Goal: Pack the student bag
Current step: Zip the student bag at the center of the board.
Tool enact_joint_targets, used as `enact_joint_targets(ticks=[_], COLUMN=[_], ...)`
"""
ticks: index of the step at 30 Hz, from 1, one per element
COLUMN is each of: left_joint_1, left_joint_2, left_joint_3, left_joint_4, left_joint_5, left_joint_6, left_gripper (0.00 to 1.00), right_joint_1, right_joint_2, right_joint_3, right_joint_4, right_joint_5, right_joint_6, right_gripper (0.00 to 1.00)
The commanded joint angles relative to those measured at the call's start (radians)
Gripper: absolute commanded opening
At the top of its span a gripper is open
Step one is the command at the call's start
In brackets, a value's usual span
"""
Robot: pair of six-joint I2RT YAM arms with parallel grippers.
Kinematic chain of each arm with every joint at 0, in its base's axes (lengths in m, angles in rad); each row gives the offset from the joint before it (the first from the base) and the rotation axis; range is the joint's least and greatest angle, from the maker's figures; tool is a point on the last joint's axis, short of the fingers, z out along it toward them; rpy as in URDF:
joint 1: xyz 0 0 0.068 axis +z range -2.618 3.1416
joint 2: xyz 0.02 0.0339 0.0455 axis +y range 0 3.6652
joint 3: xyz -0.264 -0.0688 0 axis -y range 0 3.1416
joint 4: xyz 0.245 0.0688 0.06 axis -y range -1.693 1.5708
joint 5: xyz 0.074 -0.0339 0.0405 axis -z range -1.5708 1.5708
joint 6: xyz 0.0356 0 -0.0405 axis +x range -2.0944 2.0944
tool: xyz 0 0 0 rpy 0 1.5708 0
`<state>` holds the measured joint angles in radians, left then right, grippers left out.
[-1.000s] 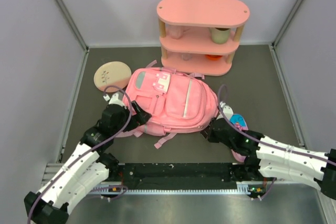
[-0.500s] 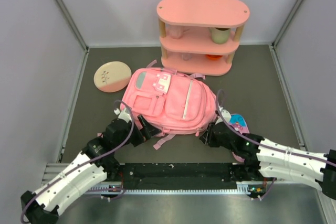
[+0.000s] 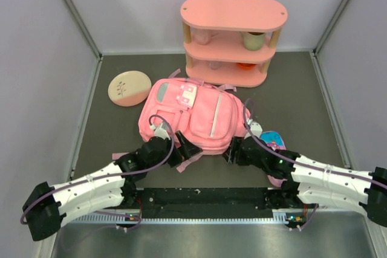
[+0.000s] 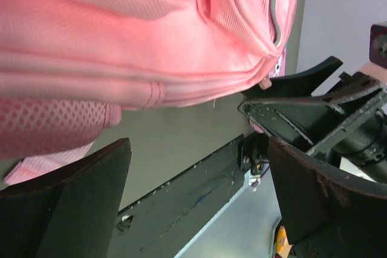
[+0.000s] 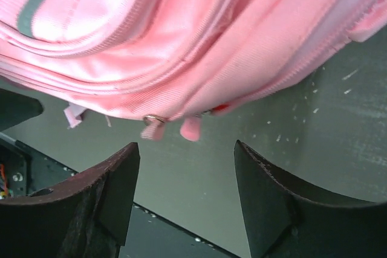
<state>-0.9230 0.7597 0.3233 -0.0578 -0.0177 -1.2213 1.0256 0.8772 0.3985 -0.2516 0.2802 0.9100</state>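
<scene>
The student bag, a big pink backpack, lies flat in the middle of the table with its mint-and-white flap pocket toward the shelf. My left gripper is at the bag's near edge, open, with nothing between its fingers; the bag fills the top of the left wrist view. My right gripper is at the bag's near right corner, also open and empty. In the right wrist view the bag hangs just beyond the right gripper, and two zipper pulls dangle ahead of the fingertips, untouched.
A pink three-tier shelf with cups stands at the back. A round beige-and-pink disc lies left of the bag. A small colourful pencil case sits by the right arm. Loose pink straps trail at the bag's near edge. Grey walls enclose the table.
My left arm swung from the bag's left side round to its near edge. My right gripper went from shut to open at the bag's near right corner.
</scene>
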Motion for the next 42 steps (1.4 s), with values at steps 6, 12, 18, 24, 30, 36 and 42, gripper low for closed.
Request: enact_joint_targets(ticks=[6, 12, 18, 24, 30, 36, 42], left_joint_1=[-0.008, -0.007, -0.007, -0.004, 0.079, 0.252, 0.312], left_joint_2=[0.107, 0.22, 0.271, 0.231, 0.168, 0.145, 0.02], left_joint_3=[-0.015, -0.013, -0.033, -0.029, -0.066, -0.053, -0.007], left_joint_4=[0.242, 0.295, 0.332, 0.27, 0.242, 0.165, -0.102], left_joint_5=[-0.177, -0.211, -0.251, -0.298, -0.282, -0.159, -0.2], left_joint_6=[-0.055, -0.075, -0.102, -0.073, -0.021, 0.08, 0.158], left_gripper=[0.99, 0.99, 0.99, 0.9, 0.34, 0.0, 0.0], right_joint_1=[0.005, 0.019, 0.018, 0.019, 0.01, -0.01, -0.169], right_joint_2=[0.17, 0.275, 0.275, 0.266, 0.163, 0.028, -0.145], right_joint_3=[0.102, 0.158, 0.181, 0.192, 0.2, 0.177, 0.082], right_joint_4=[0.066, 0.023, 0.017, -0.028, -0.121, -0.211, -0.189], right_joint_5=[0.092, 0.244, 0.295, 0.307, 0.248, 0.119, -0.05], right_joint_6=[0.108, 0.139, 0.075, 0.003, -0.085, -0.103, -0.01], right_gripper=[0.47, 0.3, 0.08, 0.0, 0.0, 0.0, 0.0])
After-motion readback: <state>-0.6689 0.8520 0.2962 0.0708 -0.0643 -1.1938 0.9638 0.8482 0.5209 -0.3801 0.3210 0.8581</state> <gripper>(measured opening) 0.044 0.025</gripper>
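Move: The right hand's target, the main zipper pull on the student bag's near-right corner, hangs some 4 cm ahead, 1 cm left and 2 cm below it; a second, smaller pull is about 2 cm farther left of it. The front pocket zipper lies roughly 12 cm ahead and 5 cm left, and the pencil case about 17 cm right and 2 cm back. For the left hand, the bag's near edge to grip is about 6 cm ahead, 1 cm left and 2 cm lower. The right hand reaches about 4 cm forward to the main zipper pull, dipping slightly and turning some 10 degrees clockwise while its half-open fingers shut and pinch the pull, then draws it up about 4 cm and 2 cm back. The left hand, wide open, goes forward and a little down to the bag's near edge, turning about 15 degrees counter-clockwise, closes fully on the fabric and, as it shuts and after, moves some 5 cm to the left with the last bit of forward travel. ##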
